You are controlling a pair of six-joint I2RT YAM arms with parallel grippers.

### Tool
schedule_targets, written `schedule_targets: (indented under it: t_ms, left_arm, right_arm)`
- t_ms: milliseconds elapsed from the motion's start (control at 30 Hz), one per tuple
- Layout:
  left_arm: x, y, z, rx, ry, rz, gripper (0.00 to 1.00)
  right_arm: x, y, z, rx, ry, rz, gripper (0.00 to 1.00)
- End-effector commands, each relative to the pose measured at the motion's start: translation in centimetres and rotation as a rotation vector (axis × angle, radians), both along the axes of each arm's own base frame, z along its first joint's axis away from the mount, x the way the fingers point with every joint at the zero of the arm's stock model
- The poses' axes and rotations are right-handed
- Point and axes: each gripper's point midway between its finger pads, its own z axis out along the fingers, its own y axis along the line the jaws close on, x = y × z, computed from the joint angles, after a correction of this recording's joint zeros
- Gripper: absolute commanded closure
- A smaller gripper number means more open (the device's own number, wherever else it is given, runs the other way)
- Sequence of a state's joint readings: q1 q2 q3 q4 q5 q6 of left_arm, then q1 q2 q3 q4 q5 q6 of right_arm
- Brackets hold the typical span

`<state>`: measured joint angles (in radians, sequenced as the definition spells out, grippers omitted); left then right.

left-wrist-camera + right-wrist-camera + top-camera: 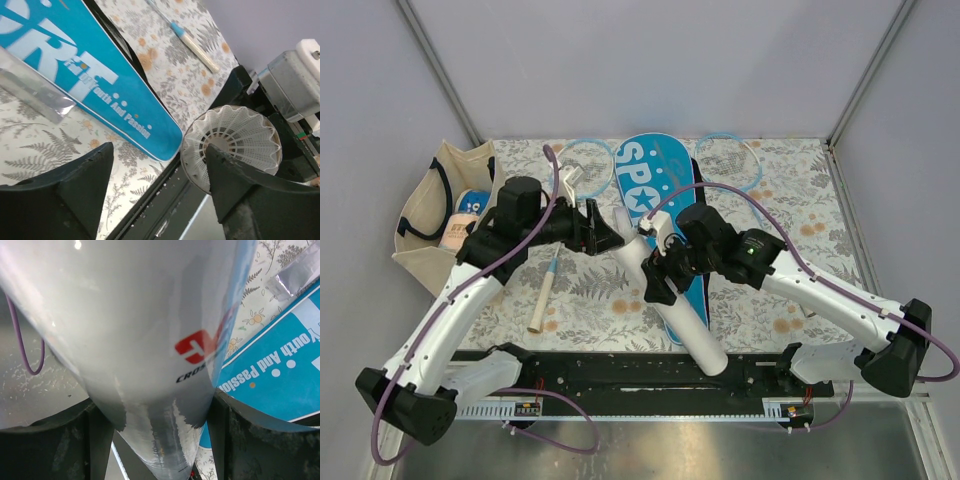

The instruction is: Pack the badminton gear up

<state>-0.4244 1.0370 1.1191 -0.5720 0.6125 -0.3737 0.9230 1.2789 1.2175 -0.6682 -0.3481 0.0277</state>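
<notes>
My right gripper (658, 275) is shut on the long white tube (670, 300) and holds it slanted above the blue "SPORT" cover (655, 175). In the right wrist view the tube (150, 340) fills the gap between both fingers (222, 440). My left gripper (610, 232) is open at the tube's upper end. A white shuttlecock (240, 137) sits in the tube's mouth, partly behind the right finger (240, 200), with nothing between the jaws. One light-blue racket (586, 160) lies left of the cover and another (730, 160) lies right of it. A white handle (542, 300) lies at the front left.
A beige tote bag (420, 235) with dark straps lies open at the table's left edge. A clear plastic strip (37, 90) lies on the flowered cloth (790, 210) beside the cover (100, 75). Grey walls close in the back and sides. The black base rail (620, 375) runs along the front.
</notes>
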Motion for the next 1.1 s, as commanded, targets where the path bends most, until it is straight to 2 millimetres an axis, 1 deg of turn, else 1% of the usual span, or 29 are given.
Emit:
schedule_targets:
  t_ms: [0, 100, 200, 267, 300, 400, 500, 567, 633, 667, 767, 833, 900, 967, 1000, 1067]
  left_arm:
    - [-0.8, 1.5, 5.2, -0.020, -0.229, 0.064, 0.14]
    - [-1.4, 1.6, 9.4, -0.109, -0.367, 0.066, 0.04]
    - [-2.4, 1.6, 12.5, -0.177, -0.454, 0.043, 0.02]
    - [-3.3, 1.6, 13.8, -0.206, -0.497, 0.023, 0.01]
    - [-4.1, 1.8, 14.9, -0.223, -0.541, 0.004, 0.01]
    - [-5.3, 2.0, 15.2, -0.226, -0.571, -0.025, 0.01]
    - [-5.6, 2.4, 14.0, -0.194, -0.544, -0.019, 0.01]
    - [-6.3, 2.4, 12.7, -0.185, -0.515, -0.042, 0.01]
    - [-7.0, 2.1, 10.5, -0.191, -0.461, -0.078, 0.01]
    - [-7.4, 1.9, 9.8, -0.200, -0.445, -0.095, 0.01]
    - [-7.9, 1.6, 7.8, -0.218, -0.421, -0.126, 0.01]
    - [-8.1, 1.2, 6.8, -0.223, -0.410, -0.159, 0.02]
    - [-8.0, 0.8, 5.9, -0.223, -0.395, -0.185, 0.02]
    - [-7.8, 0.3, 5.3, -0.231, -0.386, -0.221, 0.02]
    - [-7.7, 0.1, 5.1, -0.233, -0.379, -0.233, 0.02]
    - [-7.3, -0.4, 4.8, -0.242, -0.372, -0.254, 0.03]
  right_arm:
    - [2.4, 2.4, 6.6, 0.205, -0.131, -0.047, 0.72]
    - [1.8, 2.4, 7.2, 0.221, -0.109, -0.032, 0.72]
    - [1.4, 2.5, 8.3, 0.251, -0.091, -0.033, 0.72]
    - [1.1, 2.7, 9.4, 0.276, -0.077, -0.036, 0.72]
    - [1.0, 2.8, 10.3, 0.292, -0.065, -0.042, 0.72]
    - [1.4, 2.9, 11.9, 0.326, -0.058, -0.073, 0.72]
    - [2.7, 2.9, 13.7, 0.373, -0.072, -0.147, 0.72]
    - [3.8, 2.8, 15.0, 0.418, -0.081, -0.206, 0.72]
    - [4.6, 2.9, 16.0, 0.468, -0.089, -0.241, 0.72]
    - [4.8, 2.9, 16.9, 0.504, -0.100, -0.248, 0.72]
    - [5.2, 3.2, 18.5, 0.597, -0.124, -0.267, 0.72]
    - [5.3, 3.2, 19.8, 0.664, -0.146, -0.274, 0.73]
    - [5.4, 3.3, 20.8, 0.727, -0.160, -0.277, 0.73]
    - [5.3, 3.4, 21.0, 0.766, -0.155, -0.274, 0.73]
    - [5.2, 3.5, 22.1, 0.817, -0.170, -0.265, 0.72]
    - [5.2, 3.6, 22.2, 0.851, -0.166, -0.262, 0.73]
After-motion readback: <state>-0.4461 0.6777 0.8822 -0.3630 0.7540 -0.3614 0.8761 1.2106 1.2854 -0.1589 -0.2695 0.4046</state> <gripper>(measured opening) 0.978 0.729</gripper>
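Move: The right hand holds the shuttlecock tube, whose middle is about 4 cm back and 3 cm right of it. From the left hand, that middle is some 16 cm back and 15 cm right, with the mouth close by its fingers, about level. Some 22 cm below the left hand lie the clear pouch, 6 cm ahead and 5 cm right, and the blue racket bag's middle, 6 cm ahead and 17 cm right. Right hand lifts the held tube some 15 cm, mouth tilting up; left opens wider, arcs up, back, down. ##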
